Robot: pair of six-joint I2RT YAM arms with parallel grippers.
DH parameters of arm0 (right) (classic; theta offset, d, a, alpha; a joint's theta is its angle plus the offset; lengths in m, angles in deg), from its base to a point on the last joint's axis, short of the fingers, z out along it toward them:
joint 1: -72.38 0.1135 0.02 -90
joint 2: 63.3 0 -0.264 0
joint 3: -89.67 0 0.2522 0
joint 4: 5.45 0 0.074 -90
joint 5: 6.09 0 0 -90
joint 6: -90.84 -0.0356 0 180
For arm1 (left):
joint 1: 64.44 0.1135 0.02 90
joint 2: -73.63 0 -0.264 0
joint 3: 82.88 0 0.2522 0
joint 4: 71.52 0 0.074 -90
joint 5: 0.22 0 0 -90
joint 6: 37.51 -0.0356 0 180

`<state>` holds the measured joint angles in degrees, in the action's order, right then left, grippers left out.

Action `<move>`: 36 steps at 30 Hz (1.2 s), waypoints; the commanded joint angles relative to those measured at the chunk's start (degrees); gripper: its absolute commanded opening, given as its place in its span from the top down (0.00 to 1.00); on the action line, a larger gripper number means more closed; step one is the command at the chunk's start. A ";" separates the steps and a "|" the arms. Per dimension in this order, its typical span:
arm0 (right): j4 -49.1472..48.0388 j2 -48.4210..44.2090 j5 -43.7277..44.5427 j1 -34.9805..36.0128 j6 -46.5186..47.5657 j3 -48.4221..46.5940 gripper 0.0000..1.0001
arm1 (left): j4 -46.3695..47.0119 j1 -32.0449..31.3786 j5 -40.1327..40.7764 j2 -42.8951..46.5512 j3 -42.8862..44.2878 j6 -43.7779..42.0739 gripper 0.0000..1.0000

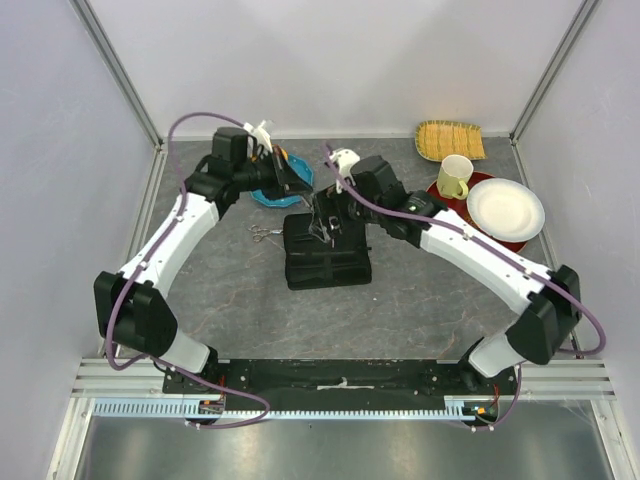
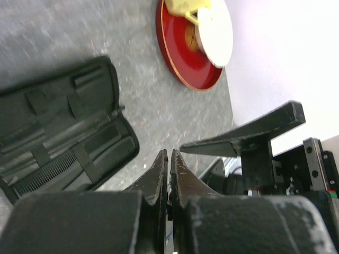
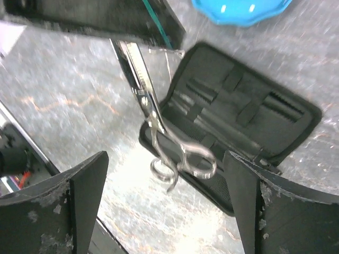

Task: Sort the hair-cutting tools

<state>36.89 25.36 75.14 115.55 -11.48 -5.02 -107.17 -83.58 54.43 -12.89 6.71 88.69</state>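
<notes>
A pair of silver scissors [image 3: 159,132] hangs by its blades from my left gripper's fingers [image 3: 106,21], rings down, over the far half of the open black case [image 3: 249,121]. My left gripper [image 2: 169,153] is shut, its jaws pressed together. My right gripper [image 3: 165,159] stands wide open around the rings without touching them. In the top view the left gripper [image 1: 298,188] and right gripper [image 1: 322,215] meet above the case [image 1: 325,262]. A second pair of scissors [image 1: 265,233] lies on the table left of the case. A black comb [image 2: 47,174] sits under a strap inside the case.
A blue dish [image 1: 282,192] lies under the left arm. At the back right stand a red plate [image 1: 500,240] bearing a yellow-green cup [image 1: 455,176] and a white plate [image 1: 505,208], and a bamboo mat [image 1: 450,140]. White walls close in three sides.
</notes>
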 commanded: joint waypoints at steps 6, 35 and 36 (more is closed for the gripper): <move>-24.58 -15.00 2.12 -6.44 -30.34 11.01 0.02 | -5.54 5.33 8.19 5.04 14.86 15.35 0.98; -62.95 -6.84 -8.28 -7.85 -52.11 11.67 0.75 | 10.90 5.51 9.60 13.66 6.88 44.65 0.98; -62.51 -6.92 -8.01 -8.02 -52.02 11.75 0.86 | 11.43 5.51 9.43 13.66 6.61 44.65 0.98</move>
<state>-23.96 18.32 68.32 107.53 -62.49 9.34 -100.63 -77.94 64.35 -0.45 14.10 129.81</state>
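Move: The left fingers grip one end of the scissors, whose middle hangs about 4 cm back, 2 cm right and 5 cm below that hand. From the opened right hand their middle is about 1 cm ahead, 3 cm left and 3 cm below. The black case lies almost straight below the right hand, 2 cm left and 22 cm down. At table height too, the second scissors lie some 5 cm ahead and 20 cm left, and the blue plate some 19 cm ahead and 17 cm left. Climbing together, both hands carry the handover well clear of the case: the left keeps its grip on the scissors, rises about 18 cm and drifts 5 cm left, its left side rolling down. The right rises about 20 cm and some 3 cm forward, swinging right and then back left, rolls its left side up some 65 degrees and closes most of the way about the handle loops. ##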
